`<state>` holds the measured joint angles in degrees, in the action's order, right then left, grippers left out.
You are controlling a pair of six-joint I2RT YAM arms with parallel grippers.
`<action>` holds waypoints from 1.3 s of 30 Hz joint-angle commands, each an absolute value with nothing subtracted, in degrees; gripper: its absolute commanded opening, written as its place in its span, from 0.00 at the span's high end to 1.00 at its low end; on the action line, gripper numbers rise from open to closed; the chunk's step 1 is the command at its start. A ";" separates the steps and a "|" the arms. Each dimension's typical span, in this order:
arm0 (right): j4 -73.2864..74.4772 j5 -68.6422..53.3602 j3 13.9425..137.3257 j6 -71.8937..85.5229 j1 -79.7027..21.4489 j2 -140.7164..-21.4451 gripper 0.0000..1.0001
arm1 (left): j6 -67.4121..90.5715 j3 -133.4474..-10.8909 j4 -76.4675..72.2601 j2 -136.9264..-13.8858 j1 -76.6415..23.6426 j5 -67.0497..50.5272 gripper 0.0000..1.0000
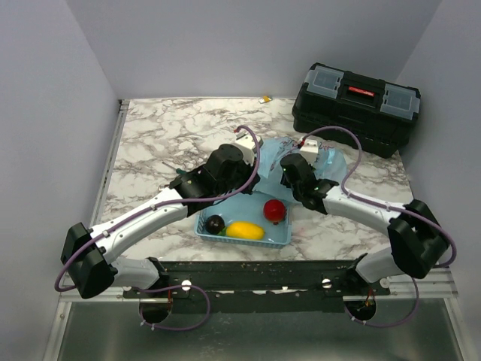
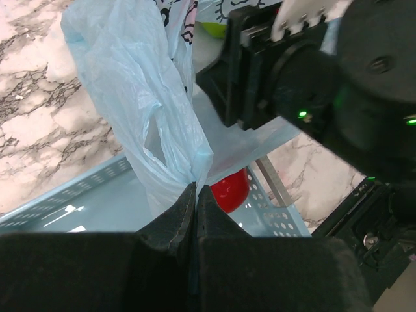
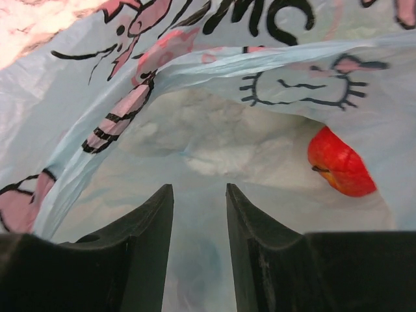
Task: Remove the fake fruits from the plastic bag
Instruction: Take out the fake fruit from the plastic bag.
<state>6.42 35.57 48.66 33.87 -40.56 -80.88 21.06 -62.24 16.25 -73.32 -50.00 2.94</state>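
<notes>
The light-blue plastic bag point(image 1: 328, 159) with cartoon print lies behind the basket. My left gripper point(image 1: 255, 165) is shut on a fold of the bag's edge point(image 2: 149, 110) and holds it up over the basket. My right gripper point(image 1: 288, 164) is partly open and empty, its fingers point(image 3: 149, 221) inside the bag's mouth point(image 3: 214, 65). A red fruit point(image 3: 339, 164) lies inside the bag, right of the fingers and apart from them. A bit of green point(image 2: 211, 29) shows deeper in the bag. A red apple point(image 1: 275, 210) and a yellow oblong fruit point(image 1: 244, 230) lie in the basket.
The light-blue latticed basket point(image 1: 282, 237) sits at the near table edge with a dark plum point(image 1: 216, 223) in it. A black toolbox point(image 1: 355, 105) stands at the back right. The right arm's wrist point(image 2: 312, 84) is close in front of my left gripper.
</notes>
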 commanded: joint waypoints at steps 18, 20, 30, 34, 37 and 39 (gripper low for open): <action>-21.36 46.63 40.69 32.17 -30.93 -92.86 0.56 | 33.11 -65.06 16.03 -78.29 -51.17 -1.90 1.00; -19.49 48.42 40.64 32.03 -30.54 -92.26 0.53 | 32.67 -65.77 16.51 -79.29 -51.43 -3.26 1.00; -9.65 51.48 39.56 39.23 -26.25 -87.58 0.32 | 32.34 -67.75 15.97 -82.27 -53.60 -5.51 1.00; -3.10 52.56 41.19 45.56 -24.90 -88.78 0.21 | 32.78 -68.79 16.14 -82.99 -53.79 -5.71 1.00; -0.48 52.32 41.36 49.40 -23.37 -90.26 0.16 | 32.70 -69.07 16.26 -83.14 -53.79 -5.58 1.00; 3.12 51.12 42.91 51.34 -22.31 -91.33 0.16 | 32.77 -69.25 16.35 -83.13 -53.79 -5.54 1.00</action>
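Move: The orange-red fruit in the bag lies about 6 cm ahead of the right hand, 12 cm to its right and 7 cm below. A green fruit sits roughly 8 cm ahead and 5 cm right of this hand; the red apple in the tray is some 13 cm back and 9 cm left. From the left hand, which already pinches the bag's rim, the orange-red fruit is about 14 cm ahead, 30 cm right and 19 cm lower. Still pinching the rim, the left hand lifts the bag edge about 2 cm, then lowers it some 5 cm while easing right and a little back. The right hand dips forward into the bag mouth under the upper sheet, then sweeps right, some 14 cm in all, towards the orange-red fruit, turning about 30 degrees clockwise and spreading its half-open fingers wide. ##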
